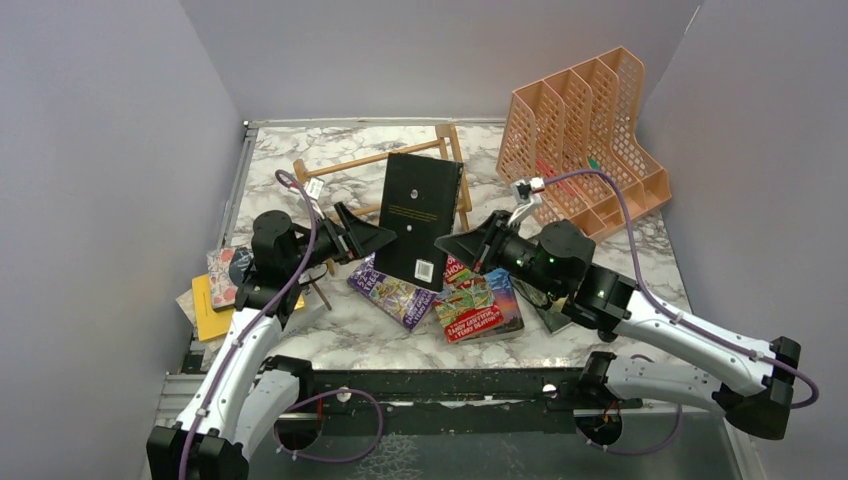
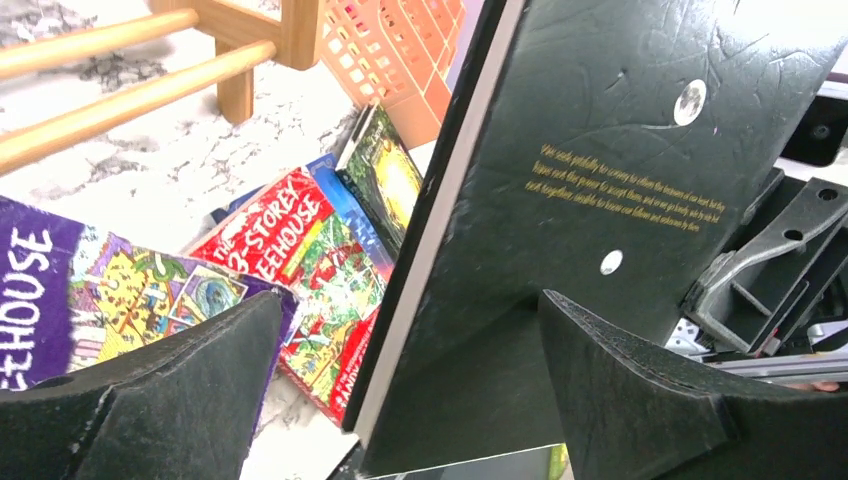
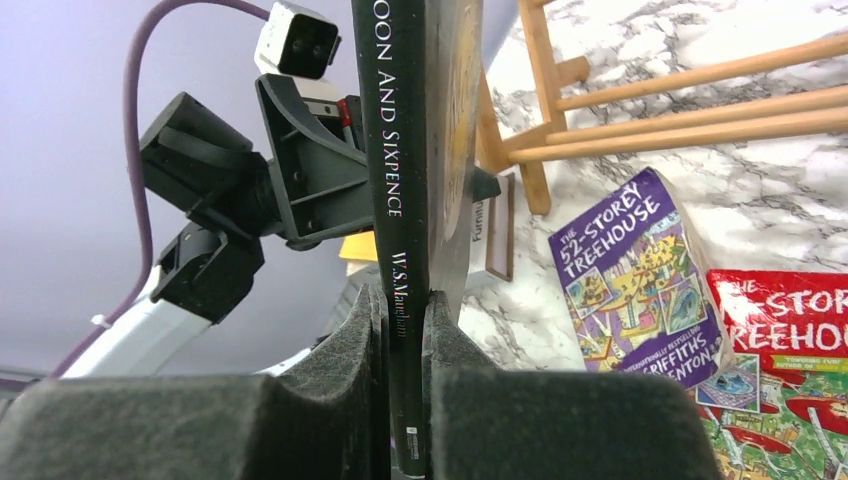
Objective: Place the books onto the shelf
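Note:
My right gripper point(image 1: 452, 246) point(image 3: 403, 300) is shut on the lower spine of a black book point(image 1: 418, 215) point(image 3: 400, 150), holding it upright above the table's middle. My left gripper point(image 1: 372, 236) point(image 2: 410, 300) is open, and the black book's point(image 2: 620, 180) free edge stands between its fingers without touching them. Behind the book is the light-wood dowel shelf point(image 1: 380, 160) point(image 2: 130, 90) point(image 3: 680, 110). A purple book point(image 1: 392, 290) point(image 2: 60, 290) point(image 3: 635, 280) and a red book point(image 1: 470, 305) point(image 2: 300, 250) point(image 3: 780, 320) lie flat under the held one.
A peach mesh organiser point(image 1: 585, 140) point(image 2: 390, 50) stands at the back right. A yellow book point(image 1: 205, 310) and another book point(image 1: 222, 272) lie at the table's left edge by the left arm. Purple walls close in three sides.

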Action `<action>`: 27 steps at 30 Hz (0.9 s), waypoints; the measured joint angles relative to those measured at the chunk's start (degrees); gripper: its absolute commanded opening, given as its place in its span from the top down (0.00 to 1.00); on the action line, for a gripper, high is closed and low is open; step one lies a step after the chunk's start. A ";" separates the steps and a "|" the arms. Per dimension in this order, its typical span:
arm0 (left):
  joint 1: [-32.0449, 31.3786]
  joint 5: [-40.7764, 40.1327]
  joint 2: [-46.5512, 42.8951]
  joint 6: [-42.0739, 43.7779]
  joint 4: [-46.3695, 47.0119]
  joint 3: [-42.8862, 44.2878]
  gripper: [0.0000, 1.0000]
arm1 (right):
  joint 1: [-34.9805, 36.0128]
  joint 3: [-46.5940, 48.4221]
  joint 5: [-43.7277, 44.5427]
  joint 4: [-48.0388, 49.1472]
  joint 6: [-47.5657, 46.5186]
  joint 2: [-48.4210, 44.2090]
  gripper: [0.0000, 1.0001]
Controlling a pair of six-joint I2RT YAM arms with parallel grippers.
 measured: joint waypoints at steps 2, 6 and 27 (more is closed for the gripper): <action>0.00 0.07 0.00 1.33 -1.25 1.42 0.01 | -0.02 -1.05 -0.02 1.07 0.52 -1.86 0.99; 0.00 3.15 -0.02 -0.22 1.79 2.05 0.01 | -0.04 -3.52 -0.90 3.43 2.21 -4.72 0.99; 0.44 16.15 -3.80 -15.58 18.32 5.64 1.00 | -0.59 -9.84 -6.97 14.53 6.88 -7.50 0.52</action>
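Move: The black book, still pinched by its spine in the right hand, has its middle about 6 cm right of the open left hand and 6 above it; from the right hand it lies some 4 cm left and 3 ahead. On the table, about 24 cm below the left hand, the purple book is almost straight under it and the red book 18 cm right and 6 back. The wooden rack stands 19 cm ahead of it and 3 left. The left hand rises about 11 cm and draws back some 6, turning roughly 15 degrees clockwise and tipping a little upward, to bring its open fingers either side of the black book's page edge; they then close and pinch it there. The right hand keeps its grip on the spine while it eases back and up a few centimetres and rolls about 15 degrees, so that the book's left side lifts; only once the left fingers have closed in does it begin to open. ##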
